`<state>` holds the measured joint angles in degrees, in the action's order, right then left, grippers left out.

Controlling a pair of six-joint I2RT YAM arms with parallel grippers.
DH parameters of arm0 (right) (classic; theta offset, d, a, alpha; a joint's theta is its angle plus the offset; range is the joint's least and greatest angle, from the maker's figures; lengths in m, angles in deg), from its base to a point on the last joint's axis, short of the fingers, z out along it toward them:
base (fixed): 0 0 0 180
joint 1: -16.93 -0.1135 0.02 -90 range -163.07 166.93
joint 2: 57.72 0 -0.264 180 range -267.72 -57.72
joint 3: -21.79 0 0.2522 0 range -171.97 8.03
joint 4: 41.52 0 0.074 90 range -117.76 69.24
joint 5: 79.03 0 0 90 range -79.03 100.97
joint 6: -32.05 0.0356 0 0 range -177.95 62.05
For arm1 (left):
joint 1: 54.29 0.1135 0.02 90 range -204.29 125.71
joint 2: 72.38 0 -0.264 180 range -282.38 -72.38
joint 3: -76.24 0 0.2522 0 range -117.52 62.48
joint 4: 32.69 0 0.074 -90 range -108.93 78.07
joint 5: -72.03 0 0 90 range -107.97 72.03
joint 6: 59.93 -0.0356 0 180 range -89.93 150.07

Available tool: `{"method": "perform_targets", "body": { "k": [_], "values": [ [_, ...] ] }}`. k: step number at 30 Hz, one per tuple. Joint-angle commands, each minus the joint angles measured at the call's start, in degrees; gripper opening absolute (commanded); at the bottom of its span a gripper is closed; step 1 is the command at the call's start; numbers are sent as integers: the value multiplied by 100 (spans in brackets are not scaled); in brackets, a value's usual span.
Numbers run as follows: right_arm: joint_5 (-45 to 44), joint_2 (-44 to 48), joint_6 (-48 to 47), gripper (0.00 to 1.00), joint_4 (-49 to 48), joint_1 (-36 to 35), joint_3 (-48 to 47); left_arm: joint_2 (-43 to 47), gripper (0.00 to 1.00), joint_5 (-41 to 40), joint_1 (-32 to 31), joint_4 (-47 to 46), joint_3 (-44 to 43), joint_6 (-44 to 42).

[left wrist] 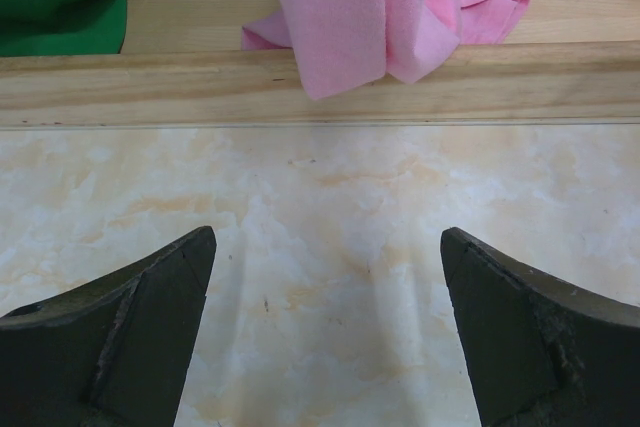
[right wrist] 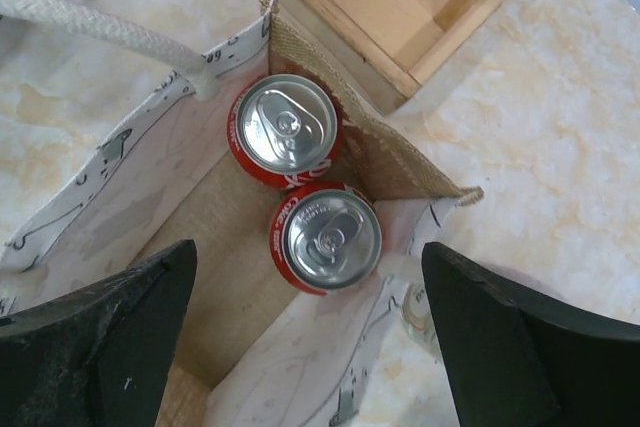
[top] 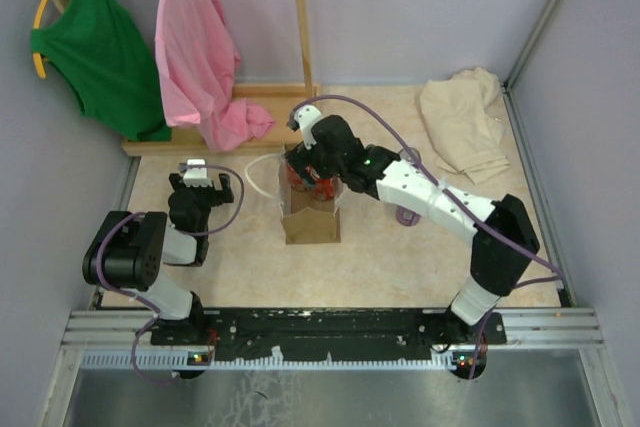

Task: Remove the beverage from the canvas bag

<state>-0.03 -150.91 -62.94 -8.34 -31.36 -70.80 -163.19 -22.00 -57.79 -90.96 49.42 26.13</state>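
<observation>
The canvas bag (top: 309, 219) stands open mid-table, tan-brown with white handles. In the right wrist view its burlap wall (right wrist: 395, 152) and white printed lining surround two upright red beverage cans, one (right wrist: 285, 129) at the far corner and one (right wrist: 326, 237) nearer. My right gripper (right wrist: 310, 292) is open, hovering above the bag's mouth with its jaws either side of the nearer can, not touching it. In the top view it (top: 308, 169) covers the bag's far end. My left gripper (left wrist: 328, 277) is open and empty over bare table, left of the bag (top: 205, 185).
A wooden rack base (top: 200, 142) runs along the back, with a pink shirt (top: 200, 57) and a green shirt (top: 95, 42) hanging over it. A cream-beige cloth heap (top: 462, 125) lies at the back right. A purple object lies right of the bag.
</observation>
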Motion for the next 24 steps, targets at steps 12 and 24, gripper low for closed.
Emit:
{"method": "perform_targets", "body": {
  "k": [12,24],
  "values": [
    [-177,-1068,-327,94,100,-58,-877,-60,100,-34,-21,-162,-74,-21],
    [-169,-1236,-24,95,115,99,-556,-59,100,-36,-23,-162,-74,-23]
  ]
}}
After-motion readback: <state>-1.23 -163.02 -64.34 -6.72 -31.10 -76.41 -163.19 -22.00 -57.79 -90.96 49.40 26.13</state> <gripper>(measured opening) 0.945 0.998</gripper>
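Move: The red can nearest the right arm stands in the bag some 2 cm ahead of the open right gripper, 2 cm to its right and about 14 cm below. The other red can is some 3 cm farther out and 5 cm to the left of it. Outside the bag, at the same level, the glass bottle stands about 3 cm ahead and 13 cm right of the gripper. From the left hand the nearer red can is about 28 cm right, 2 cm back and 2 cm lower. Downward, some 6 cm, the right hand sinks towards the two red cans at the far end of the canvas bag, quick at first and easing off. It also works about 2 cm forward and slips a little left, then barely back right, while the wrist rolls and tips by under 10 degrees. Fingers stay wide open, pointing forward-left and down; no grip on either can yet. ##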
